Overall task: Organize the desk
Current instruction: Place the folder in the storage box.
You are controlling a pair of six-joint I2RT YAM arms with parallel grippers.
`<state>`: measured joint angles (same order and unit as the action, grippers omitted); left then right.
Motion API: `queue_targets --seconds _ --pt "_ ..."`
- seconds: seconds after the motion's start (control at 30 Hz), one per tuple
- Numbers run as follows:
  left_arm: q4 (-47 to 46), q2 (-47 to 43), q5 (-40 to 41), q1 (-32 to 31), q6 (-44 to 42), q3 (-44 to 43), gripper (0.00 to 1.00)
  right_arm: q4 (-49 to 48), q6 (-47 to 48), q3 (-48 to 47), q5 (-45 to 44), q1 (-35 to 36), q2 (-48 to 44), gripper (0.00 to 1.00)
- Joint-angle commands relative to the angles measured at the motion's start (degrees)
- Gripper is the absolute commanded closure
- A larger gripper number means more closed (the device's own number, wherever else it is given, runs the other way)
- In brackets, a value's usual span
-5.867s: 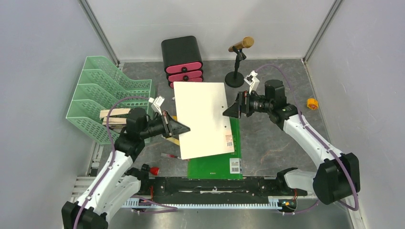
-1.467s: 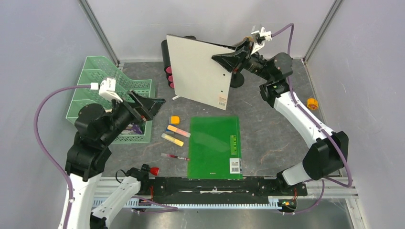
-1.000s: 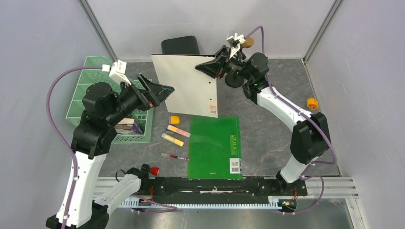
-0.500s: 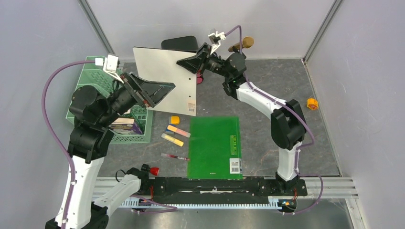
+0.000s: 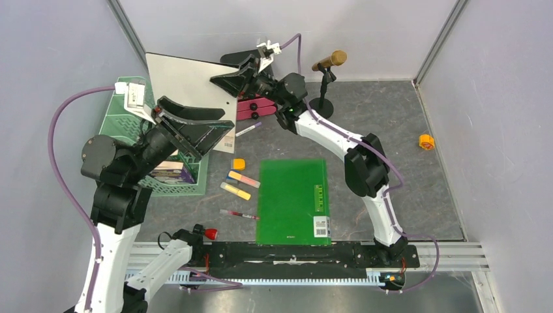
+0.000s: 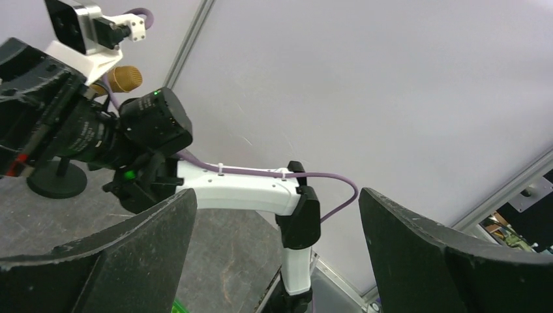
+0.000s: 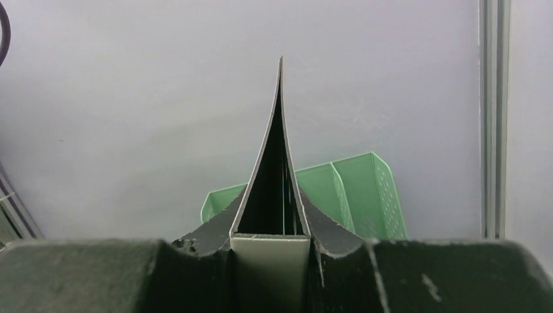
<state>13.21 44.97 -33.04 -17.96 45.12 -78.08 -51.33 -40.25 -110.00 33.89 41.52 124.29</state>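
Note:
The desk (image 5: 391, 117) is a dark marbled surface. My right gripper (image 5: 218, 78) is shut on the spine of a white folder (image 5: 179, 81) and holds it upright in the air at the back left, above the mint-green tiered tray (image 5: 163, 186). In the right wrist view the folder (image 7: 270, 261) runs edge-on between the pads of the right gripper (image 7: 274, 195), with the tray (image 7: 355, 189) behind it. My left gripper (image 5: 218, 125) is raised in front of the folder's lower edge. It stands wide open, and in its wrist view the left gripper (image 6: 275, 195) has nothing between its fingers.
A green folder (image 5: 291, 199) lies flat at centre front. Left of it lie an orange block (image 5: 239, 163), two highlighters (image 5: 242, 178), and a red pen (image 5: 238, 214). A purple pen (image 5: 249, 129), pink-fronted drawer box (image 5: 254, 104) and microphone stand (image 5: 324, 81) are behind; an orange object (image 5: 426, 141) lies far right.
My right gripper has carried the white folder from the back centre leftward, to above the green tray. My left arm has risen, and its gripper has opened.

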Motion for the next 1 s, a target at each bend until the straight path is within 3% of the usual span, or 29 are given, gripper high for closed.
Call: queue_targets --seconds 0.0,0.27,0.53,0.97 --pt "-4.41 0.52 -2.45 0.21 2.75 0.96 0.0 -3.23 2.19 -7.86 -5.69 1.82 3.24 1.0" --pt "-5.38 -0.04 -1.88 0.15 3.26 3.69 0.0 -3.14 11.01 -11.11 -7.27 5.57 7.34 1.0" --pt "-3.94 -0.58 -1.95 0.19 2.69 4.56 0.0 -6.4 13.14 -15.01 -11.66 8.39 13.2 1.0" --pt "-4.45 -1.64 -1.15 0.2 2.82 7.64 0.0 -11.75 18.44 -15.14 -14.11 10.83 13.35 1.0"
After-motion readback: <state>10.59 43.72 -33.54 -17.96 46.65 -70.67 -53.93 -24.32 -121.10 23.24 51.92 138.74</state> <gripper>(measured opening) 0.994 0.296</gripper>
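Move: The right hand holds the folder by its right edge. The storage box's middle lies about 27 cm to its left, some 3 cm farther out and 30 cm below. From the same hand, the black drawer unit stands roughly 22 cm ahead, level sideways and 33 cm down; the yellow block lies 2 cm back, 3 cm left and some 41 cm below. From the open left hand, the storage box is about 24 cm ahead, 26 cm left and 40 cm down. Still pinching the folder by its right edge, the right hand carries it about 9 cm left and 5 cm down towards the storage box; most of this comes early, then it slows and eases back a couple of centimetres, with a slight clockwise turn and roll of the wrist. The left hand, wide open, sinks some 3–4 cm. ##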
